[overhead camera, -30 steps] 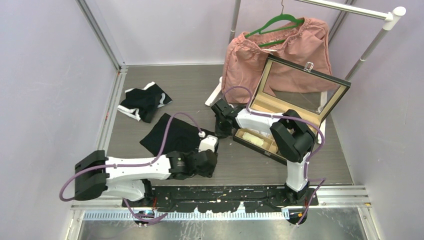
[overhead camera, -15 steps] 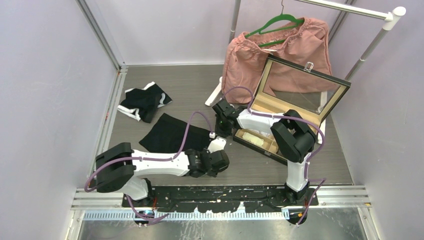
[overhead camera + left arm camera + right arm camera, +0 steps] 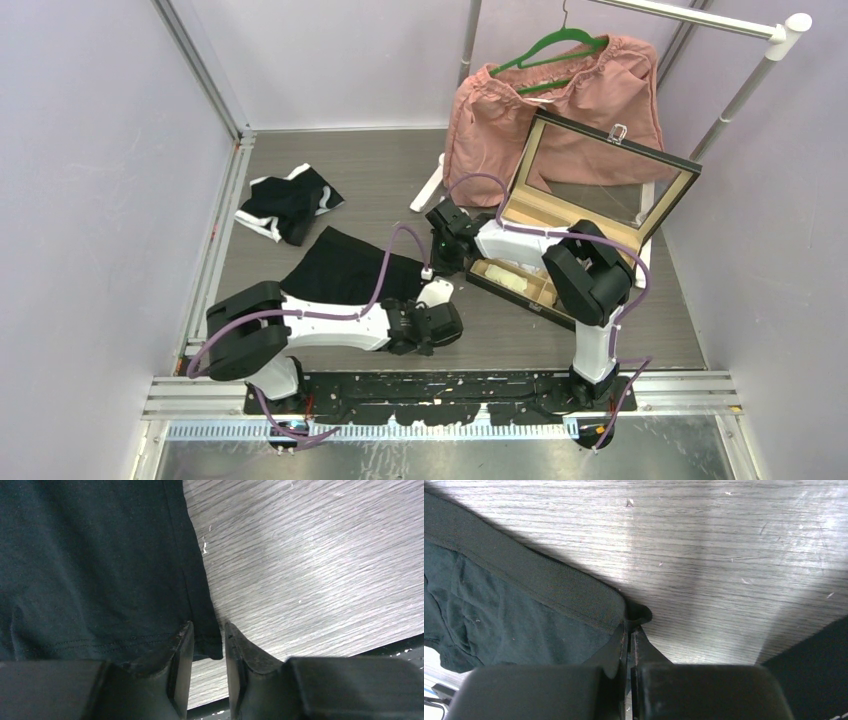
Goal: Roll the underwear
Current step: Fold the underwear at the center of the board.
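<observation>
A black underwear (image 3: 345, 268) lies flat on the grey wooden table. My left gripper (image 3: 432, 318) is low over its near right corner. In the left wrist view that gripper (image 3: 207, 627) stands open by a narrow gap, with the hemmed corner of the underwear (image 3: 90, 565) lying between the fingertips. My right gripper (image 3: 443, 258) sits at the far right corner. In the right wrist view it (image 3: 631, 625) is shut on the end of the waistband of the underwear (image 3: 509, 610). A second underwear (image 3: 288, 205), black with white trim, lies crumpled at the back left.
An open box (image 3: 590, 220) with a glass lid stands to the right of the right gripper. Behind it a pink garment (image 3: 560, 110) hangs on a green hanger from a white rack (image 3: 700, 20). The arms' black base rail (image 3: 450, 385) runs along the near edge.
My left arm has come down at the near right corner of the black underwear, and its jaws have narrowed. The right arm has not moved.
</observation>
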You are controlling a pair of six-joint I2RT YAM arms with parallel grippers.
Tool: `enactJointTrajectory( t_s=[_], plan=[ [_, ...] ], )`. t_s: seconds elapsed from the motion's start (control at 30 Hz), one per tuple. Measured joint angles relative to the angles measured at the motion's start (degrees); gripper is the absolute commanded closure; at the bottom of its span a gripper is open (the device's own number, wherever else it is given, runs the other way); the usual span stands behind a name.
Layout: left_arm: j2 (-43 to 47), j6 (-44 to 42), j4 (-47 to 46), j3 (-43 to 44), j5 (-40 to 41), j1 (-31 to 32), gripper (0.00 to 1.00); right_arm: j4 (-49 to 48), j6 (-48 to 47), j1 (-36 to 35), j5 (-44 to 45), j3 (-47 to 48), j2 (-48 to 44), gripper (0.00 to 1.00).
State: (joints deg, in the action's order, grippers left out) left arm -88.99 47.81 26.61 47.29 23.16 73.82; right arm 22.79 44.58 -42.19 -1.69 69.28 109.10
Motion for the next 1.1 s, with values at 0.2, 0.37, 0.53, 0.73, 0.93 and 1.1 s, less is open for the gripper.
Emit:
enactJointTrajectory(
  t_s=[0.2,0.37,0.53,0.73,0.93,1.1],
  plan=[
    [-2.73,0.13,1.64,2.99,0.04,0.00,0.99,-0.55,-0.02,0.00,0.55,-0.85,-0.66,0.99],
    [-2.99,-0.07,2.25,3.50,0.07,0.00,0.99,-0.07,-0.70,0.31,1.25,-1.55,-1.53,0.99],
    [-2.62,-1.31,3.15,4.44,-2.49,0.00,0.99,3.98,-2.29,0.85,2.67,-2.80,-4.52,0.99],
    [-1.51,-4.09,7.58,12.46,-6.03,0.00,0.99,9.97,-4.50,2.38,2.84,-2.82,-11.67,0.99],
    [-1.25,-6.14,8.22,19.10,-10.64,0.11,0.99,15.76,-6.97,4.26,1.90,-2.80,-17.38,0.99],
    [-1.25,-6.32,8.61,20.50,-14.32,0.66,0.99,21.86,-8.59,4.68,2.64,-2.80,-21.29,0.99]
  ],
)
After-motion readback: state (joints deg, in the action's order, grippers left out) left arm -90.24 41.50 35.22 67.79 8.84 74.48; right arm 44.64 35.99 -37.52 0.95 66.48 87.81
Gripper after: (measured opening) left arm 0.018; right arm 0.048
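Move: At the left hand's fingertips lies the near right corner of the black underwear, straight between the pads and barely 1 cm below; the far right corner, already in the right hand's fingers, is about 16 cm ahead and 2 cm right. From the right hand that near corner lies some 16 cm back and 2 cm left, the wooden box's middle about 23 cm right and 1 cm ahead, and the white tube 16 cm ahead, 1 cm left. Closing fully on the near right corner, the left fingers pinch the black cloth before that hand rises and goes right, roughly 9 cm each way, easing back a little at the end and turning some 15 degrees clockwise. The right hand keeps its pinch on the far corner and travels alongside, about 9 cm right towards the wooden box, 8 cm up and 4 cm back. ##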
